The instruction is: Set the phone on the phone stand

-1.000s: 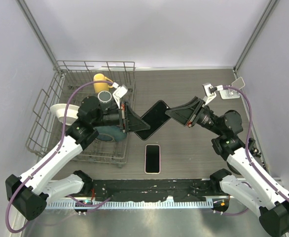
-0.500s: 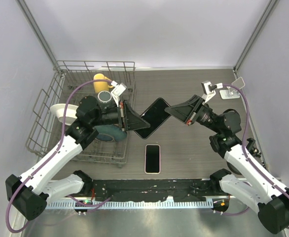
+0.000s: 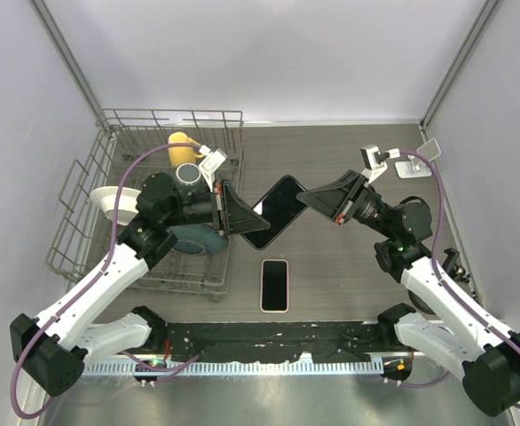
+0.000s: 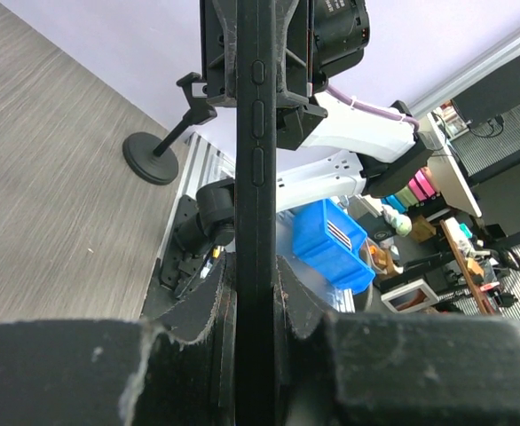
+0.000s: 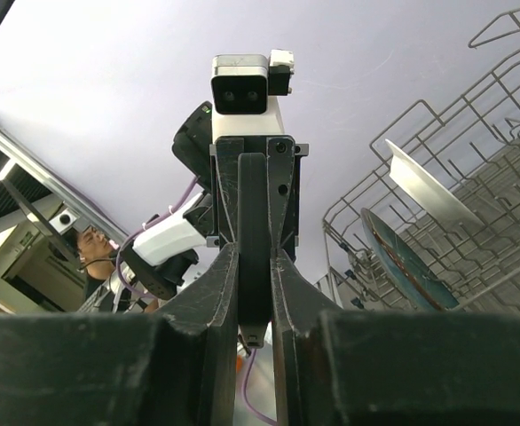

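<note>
A large black phone (image 3: 274,213) hangs on edge above the table's middle, held at both ends. My left gripper (image 3: 240,218) is shut on its left end; the left wrist view shows the phone's (image 4: 254,133) side buttons running up from my left gripper (image 4: 254,266). My right gripper (image 3: 307,197) is shut on the phone's right end, and the right wrist view shows the phone (image 5: 253,213) pinched between both pads of the right gripper (image 5: 254,259). The white phone stand (image 3: 417,165) sits at the back right, behind the right arm.
A second, smaller phone with a pink rim (image 3: 275,285) lies flat on the table near the front. A wire dish rack (image 3: 82,204) at the left holds a yellow cup (image 3: 181,145), a plate and a bowl. Walls close the table on three sides.
My right gripper has shifted slightly left and closed its fingers on the phone's right end. The left gripper has kept its grip and the phone has barely moved.
</note>
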Tool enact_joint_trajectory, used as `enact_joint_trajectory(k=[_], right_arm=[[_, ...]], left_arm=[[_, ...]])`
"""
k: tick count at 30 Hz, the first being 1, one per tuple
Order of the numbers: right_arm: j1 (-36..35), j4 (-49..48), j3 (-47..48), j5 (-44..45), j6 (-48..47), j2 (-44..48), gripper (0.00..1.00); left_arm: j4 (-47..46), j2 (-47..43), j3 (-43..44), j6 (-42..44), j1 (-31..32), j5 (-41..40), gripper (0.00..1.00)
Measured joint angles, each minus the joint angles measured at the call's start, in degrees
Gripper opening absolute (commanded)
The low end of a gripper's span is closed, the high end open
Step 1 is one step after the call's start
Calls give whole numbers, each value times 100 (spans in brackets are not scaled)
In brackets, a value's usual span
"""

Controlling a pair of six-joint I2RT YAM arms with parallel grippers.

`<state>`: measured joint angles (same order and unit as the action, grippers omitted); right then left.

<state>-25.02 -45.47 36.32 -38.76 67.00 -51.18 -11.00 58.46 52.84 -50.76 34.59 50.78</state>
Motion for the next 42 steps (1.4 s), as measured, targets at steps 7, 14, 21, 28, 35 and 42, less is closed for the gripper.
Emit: enact_joint_trajectory(k=[7, 14, 21, 28, 35, 42], right_arm=[[-46, 1178, 111, 221, -645, 240, 1], [-72, 4511, 1635, 1375, -2492, 581, 1], [249, 6037, 2422, 3303, -3882, 437, 1], [1722, 6153, 2492, 4212, -5289, -584, 1], [4044, 5230, 2531, 3469, -5663, -1788, 1], [4892, 4238, 2691, 2647, -6046, -2743, 1]], left_arm=[[302, -9, 111, 107, 0, -114, 100], [2337, -420, 822, 907, -96, -1563, 100], [3541, -1123, 1349, 1910, -94, -2883, 100], [3488, -1193, 841, 2159, 811, -3029, 100], [3838, -879, 804, 2765, 1676, -3497, 100], [3936, -822, 977, 3344, 2374, -4002, 100]])
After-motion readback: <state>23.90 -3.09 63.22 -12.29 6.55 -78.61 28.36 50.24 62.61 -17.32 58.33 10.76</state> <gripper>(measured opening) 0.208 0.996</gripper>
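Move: The phone stand lies about 36 cm ahead of the right hand, 42 cm to its right and 33 cm below; the left hand has it some 40 cm ahead and 53 cm to the right. Both hands still grip the black phone, its middle about 5 cm right of the left hand and 2 cm ahead. A pink-rimmed phone lies flat on the table, about 8 cm back from the right hand and 6 cm to its left, nearly 40 cm down. Swinging right and forward, about 39 and 24 cm, and sinking some 12 cm, the right hand keeps its pinch on the black phone and carries it to the stand, turning clockwise by roughly 75 degrees as it rolls over, so the fingers end up pointing forward. The left hand first opens wide and lets go, pulls off about 7 cm to the left, then comes back right while dropping and drawing back, empty. ##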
